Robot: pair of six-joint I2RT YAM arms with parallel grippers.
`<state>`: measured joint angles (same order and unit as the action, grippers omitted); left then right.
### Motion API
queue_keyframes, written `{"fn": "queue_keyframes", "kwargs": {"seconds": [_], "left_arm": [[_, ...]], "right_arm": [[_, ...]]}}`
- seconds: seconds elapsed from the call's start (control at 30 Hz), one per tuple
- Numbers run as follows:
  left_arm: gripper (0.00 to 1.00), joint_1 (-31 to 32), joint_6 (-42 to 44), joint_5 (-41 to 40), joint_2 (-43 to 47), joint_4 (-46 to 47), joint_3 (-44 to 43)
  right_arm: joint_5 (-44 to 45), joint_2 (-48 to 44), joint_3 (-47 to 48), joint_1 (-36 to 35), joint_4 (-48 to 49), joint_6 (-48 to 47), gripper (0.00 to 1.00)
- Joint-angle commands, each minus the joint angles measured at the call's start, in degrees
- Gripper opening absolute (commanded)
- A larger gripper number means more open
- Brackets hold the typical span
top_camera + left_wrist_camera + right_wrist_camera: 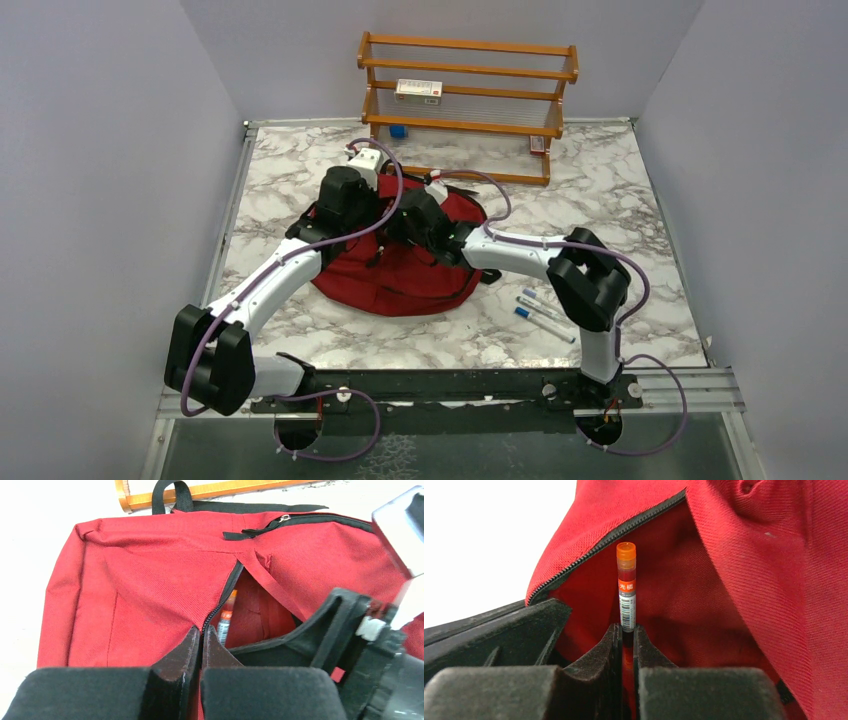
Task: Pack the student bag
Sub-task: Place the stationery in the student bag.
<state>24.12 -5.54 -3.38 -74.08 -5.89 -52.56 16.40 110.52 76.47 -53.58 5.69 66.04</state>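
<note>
The student bag [400, 285] is a dark-red backpack lying flat in the middle of the marble table, its black-zippered pocket gaping. My left gripper [201, 630] is shut on the zipper edge of the bag [150, 570], pinching the fabric at the near end of the opening. My right gripper [626, 629] is shut on an orange-capped pen [626, 585] with a white barcode label. The pen points up into the bag's red interior [774, 580]. The left wrist view also shows that pen [226, 615] inside the slit, with the right gripper's black finger [325, 630] beside it.
A wooden rack [465, 125] stands at the table's far edge, holding a white box [418, 90] and a small blue item [398, 131]. Two or three blue-capped pens [540, 312] lie on the marble right of the bag. Grey walls close in on both sides.
</note>
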Motion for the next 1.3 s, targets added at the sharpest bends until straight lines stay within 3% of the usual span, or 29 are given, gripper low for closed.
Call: {"fn": "queue_keyframes", "kwargs": {"seconds": [0.0,0.13,0.3,0.43,0.67,0.9,1.07,1.27], "left_arm": [[0.0,-0.48,-0.3,1.59,2.27,3.78,0.16],[0.0,-0.48,-0.29,1.96,2.28,3.87,0.26],[0.0,-0.48,-0.32,1.89,2.46,4.04,0.43],[0.0,-0.48,-0.18,1.97,2.47,4.02,0.43],[0.0,-0.48,-0.12,1.72,2.37,3.87,0.41],[0.0,-0.48,-0.06,1.71,2.0,3.7,0.27],[0.0,-0.48,0.0,1.36,1.91,3.51,0.17],[0.0,-0.48,0.09,1.09,1.77,3.42,0.09]], "right_arm": [[-7.01,3.16,3.33,-0.4,-1.18,-2.54,0.0],[-8.9,5.41,6.1,-0.37,-0.89,-4.17,0.04],[-9.45,5.78,6.67,-0.38,1.36,-7.54,0.31],[-8.91,4.14,5.65,-0.29,1.85,-9.87,0.41],[-7.89,-3.21,0.0,0.4,0.93,-14.8,0.43],[-1.3,-18.09,-10.68,0.51,-3.01,-23.69,0.44],[9.64,-28.82,-15.62,0.54,-16.08,-24.23,0.48],[19.52,-37.98,-17.87,0.5,-43.38,-9.36,0.53]]}}
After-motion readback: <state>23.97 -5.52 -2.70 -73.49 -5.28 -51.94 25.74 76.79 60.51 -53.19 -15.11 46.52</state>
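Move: The right hand already holds the pen inside the student bag's opening; the spot for the pen lies about 2 cm ahead, 2 cm left and 3 cm below. The zip edge, pinched by the left fingers, is some 2 cm ahead, 4 cm left and 2 cm above; the bag's handle loop lies roughly 10 cm ahead and 1 cm right. From the left hand, the pen's spot is level ahead, about 2 cm right and 5 cm below. Right hand carries pen about 3 cm left, lets go, withdraws 18 cm right and up; left keeps pinching edge. ##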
